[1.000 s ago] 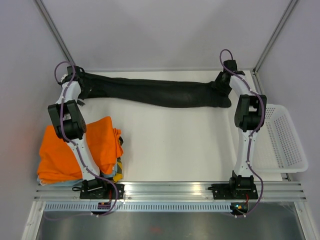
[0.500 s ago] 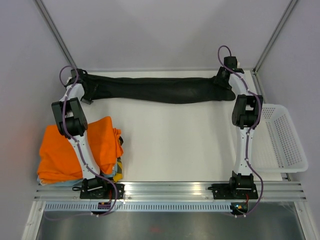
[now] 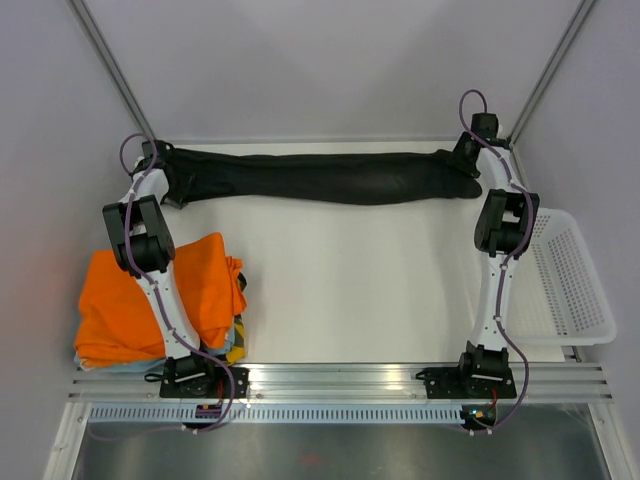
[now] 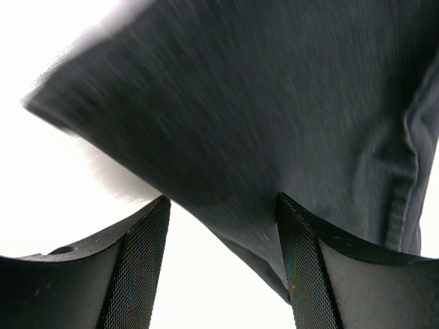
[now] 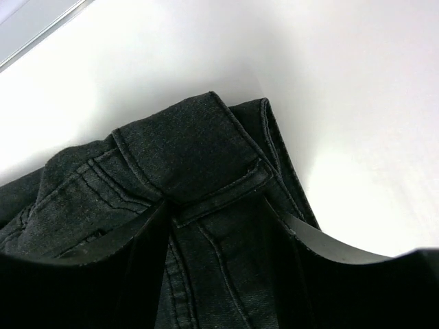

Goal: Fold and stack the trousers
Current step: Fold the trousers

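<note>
The black trousers (image 3: 320,178) lie stretched in a long band along the table's far edge. Their waist end is at the right, where my right gripper (image 3: 468,165) is part open around it. The right wrist view shows the waistband and a belt loop (image 5: 192,157) filling the gap between the jaws of the right gripper (image 5: 219,260). My left gripper (image 3: 168,190) is at the trousers' left end. In the left wrist view the left gripper (image 4: 223,274) is open, and a corner of the dark fabric (image 4: 260,103) reaches down by the right finger (image 4: 302,274), with white table showing between the pads.
A bright orange garment (image 3: 150,300) sits on a small pile of clothes at the table's near left, beside the left arm. A white slatted basket (image 3: 570,280) hangs off the table's right edge. Enclosure walls stand close behind the trousers.
My right gripper moved right and farther back, dragging the waist end and pulling the trousers straighter. My left gripper shifted slightly to the right and its jaws narrowed.
</note>
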You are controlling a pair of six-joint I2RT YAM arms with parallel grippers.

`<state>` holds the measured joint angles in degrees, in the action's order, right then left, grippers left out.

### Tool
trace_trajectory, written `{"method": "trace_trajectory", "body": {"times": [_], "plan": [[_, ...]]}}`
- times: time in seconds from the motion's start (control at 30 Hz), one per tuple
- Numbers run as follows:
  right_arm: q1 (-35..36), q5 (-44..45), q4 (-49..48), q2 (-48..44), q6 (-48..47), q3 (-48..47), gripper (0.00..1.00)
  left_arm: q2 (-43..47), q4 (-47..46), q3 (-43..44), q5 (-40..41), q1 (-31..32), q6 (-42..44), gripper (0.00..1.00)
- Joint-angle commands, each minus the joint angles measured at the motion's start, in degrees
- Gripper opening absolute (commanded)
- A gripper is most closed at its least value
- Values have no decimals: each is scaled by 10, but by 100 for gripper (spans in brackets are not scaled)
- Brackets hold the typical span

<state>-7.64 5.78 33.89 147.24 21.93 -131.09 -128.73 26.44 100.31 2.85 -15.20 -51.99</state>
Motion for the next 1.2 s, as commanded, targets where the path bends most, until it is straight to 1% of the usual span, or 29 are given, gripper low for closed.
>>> {"method": "trace_trajectory", "body": {"times": [0.0,0.17,0.3,0.43,0.47,0.53,0.6,0.67,0.83,1.0,1.03,1.1,1.13,1.17], "plan": [[-29,37,20,29,-25,-2,61,48,-10,1,0,-5,25,68],[-31,54,31,31,-37,-11,61,66,-3,-10,9,-11,38,68],[-32,35,29,27,-38,-10,61,72,-16,-21,15,-18,41,67],[-29,-18,14,0,-37,1,59,58,-40,-19,9,-18,31,56],[-27,-29,10,0,-37,5,58,54,-40,-19,8,-18,29,54],[-20,-52,-6,-26,-44,25,58,43,-56,-17,6,-19,23,51],[-14,-59,-14,-52,-52,36,59,35,-58,-13,1,-19,19,49],[-4,-84,-15,-74,-58,38,59,23,-59,-6,-5,-18,15,46],[17,-124,-22,-125,-61,40,61,17,-60,-5,-7,-19,13,45],[53,-161,-46,-165,-61,38,63,8,-54,-1,-3,-22,17,44],[65,-182,-54,-168,-59,38,64,5,-54,0,-3,-23,15,43],[74,-204,-66,-173,-52,43,64,-5,-59,1,-3,-24,11,38],[102,-225,-84,-174,-46,57,65,-6,-61,3,-4,-25,7,35],[111,-236,-94,-174,-31,66,66,-8,-65,5,-5,-26,6,28]]}}
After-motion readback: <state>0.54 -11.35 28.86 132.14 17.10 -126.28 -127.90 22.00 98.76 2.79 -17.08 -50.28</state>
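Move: The left hand is low at the trousers' hem, whose edge lies about 2 cm to its left, level and just below; the orange pile is some 28 cm back and 5 cm to the right. The right hand is low over the waist end: the trousers' middle is roughly 45 cm to its left, the waist edge about 4 cm to its right, both level fore and aft. The white basket is some 27 cm back and 11 cm to the right. Right hand rises 14 cm off the waist and equally leftward; left bobs 3 cm over the hem, closing partly. ##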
